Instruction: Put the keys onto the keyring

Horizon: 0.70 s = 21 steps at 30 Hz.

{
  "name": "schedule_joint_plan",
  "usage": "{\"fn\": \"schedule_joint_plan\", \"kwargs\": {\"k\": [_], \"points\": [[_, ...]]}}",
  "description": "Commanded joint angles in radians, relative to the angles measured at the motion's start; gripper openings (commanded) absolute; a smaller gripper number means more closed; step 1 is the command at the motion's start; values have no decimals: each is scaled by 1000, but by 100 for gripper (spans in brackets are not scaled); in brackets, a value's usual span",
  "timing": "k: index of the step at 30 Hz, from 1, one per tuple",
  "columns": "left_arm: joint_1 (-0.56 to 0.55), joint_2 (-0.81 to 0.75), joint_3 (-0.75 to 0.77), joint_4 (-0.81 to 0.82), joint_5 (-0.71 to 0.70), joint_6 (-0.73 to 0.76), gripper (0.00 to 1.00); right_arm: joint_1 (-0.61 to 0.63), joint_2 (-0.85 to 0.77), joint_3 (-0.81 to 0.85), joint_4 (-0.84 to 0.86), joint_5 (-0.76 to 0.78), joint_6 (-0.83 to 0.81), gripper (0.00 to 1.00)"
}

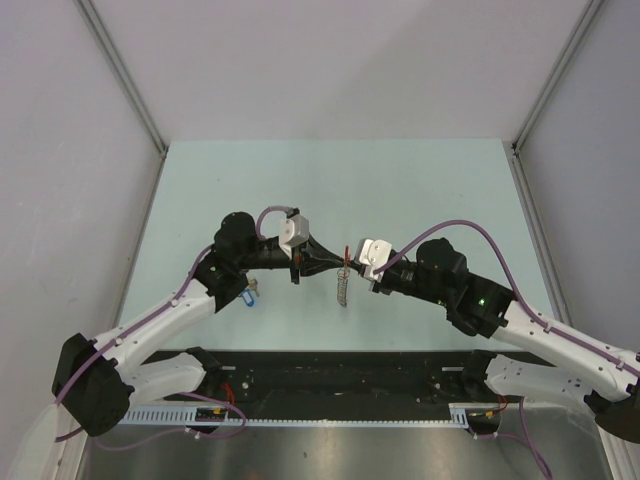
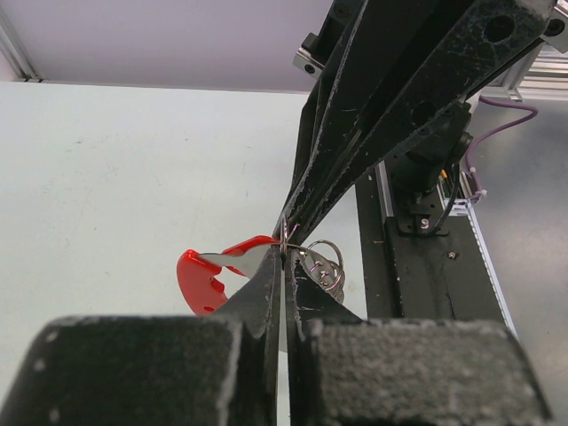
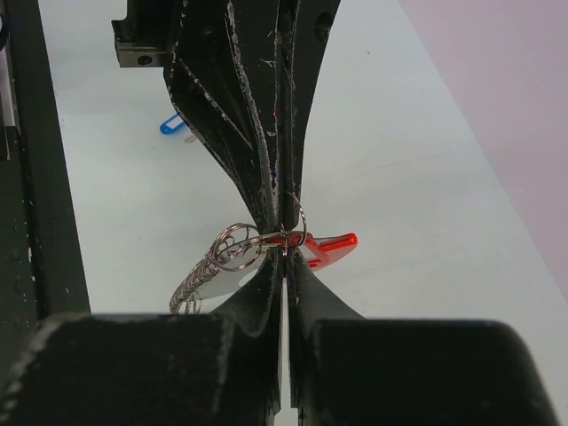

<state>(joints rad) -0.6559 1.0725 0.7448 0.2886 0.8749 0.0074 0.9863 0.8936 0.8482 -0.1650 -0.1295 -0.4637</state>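
Observation:
My left gripper [image 1: 338,264] and right gripper [image 1: 350,264] meet tip to tip above the middle of the table. Both are shut on the keyring [image 1: 343,284], whose grey chain strip hangs down between them. In the left wrist view my left gripper [image 2: 286,250] pinches it where the red key [image 2: 209,275] meets the silvery rings [image 2: 324,266]. In the right wrist view my right gripper [image 3: 286,248] pinches the same spot, with the red key [image 3: 333,244] to the right and the chain [image 3: 191,288] to the left. A blue key [image 1: 248,296] lies on the table beside the left arm. The red key is in view at the gripper tips.
The blue key also shows in the right wrist view [image 3: 171,125], far behind the left fingers [image 3: 231,89]. The pale green table [image 1: 420,190] is bounded by grey walls. A black base rail [image 1: 340,375] runs along the near edge.

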Motion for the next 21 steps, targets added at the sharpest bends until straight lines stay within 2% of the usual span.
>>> {"fn": "schedule_joint_plan", "kwargs": {"k": [1,3,9,13,16,21], "points": [[-2,-16,47,2,-2,-11,0,0,-8,3,32,-7,-6,0],[-2,-22,65,-73,-13,55,3,0,-10,3,21,-1,-15,0],[-1,-3,154,-273,42,226,22,0,-30,2,1,7,-38,0],[-1,44,227,-449,134,343,26,3,-41,3,-18,2,-58,0],[1,81,277,-558,151,417,28,3,-42,6,-34,1,-64,0],[1,116,306,-626,147,456,34,11,-44,12,-51,-2,-75,0]]}}
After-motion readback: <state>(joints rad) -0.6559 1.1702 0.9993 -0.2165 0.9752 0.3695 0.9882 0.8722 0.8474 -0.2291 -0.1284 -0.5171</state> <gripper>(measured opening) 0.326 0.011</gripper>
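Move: Both closed grippers meet on one thin wire ring, so it lies right at the left fingertips, with no real offset. From the left hand, the keyring's coil of rings hangs about 4 cm back and 3 cm lower, level sideways. The red end is some 3 cm ahead and 2 cm lower, also level. The blue key lies on the table some 21 cm left, level fore and aft, roughly 24 cm down. The wire ring is right at the right fingertips too. Open the left gripper about a third to let go of the wire ring. Lift that hand about 1 cm, then sink it some 1.5 cm, tipping its fingers down about 10 degrees and swinging them slightly clockwise. Keep the right fingers shut on the ring and ease it about 1 cm right and down, away from the left fingers. ##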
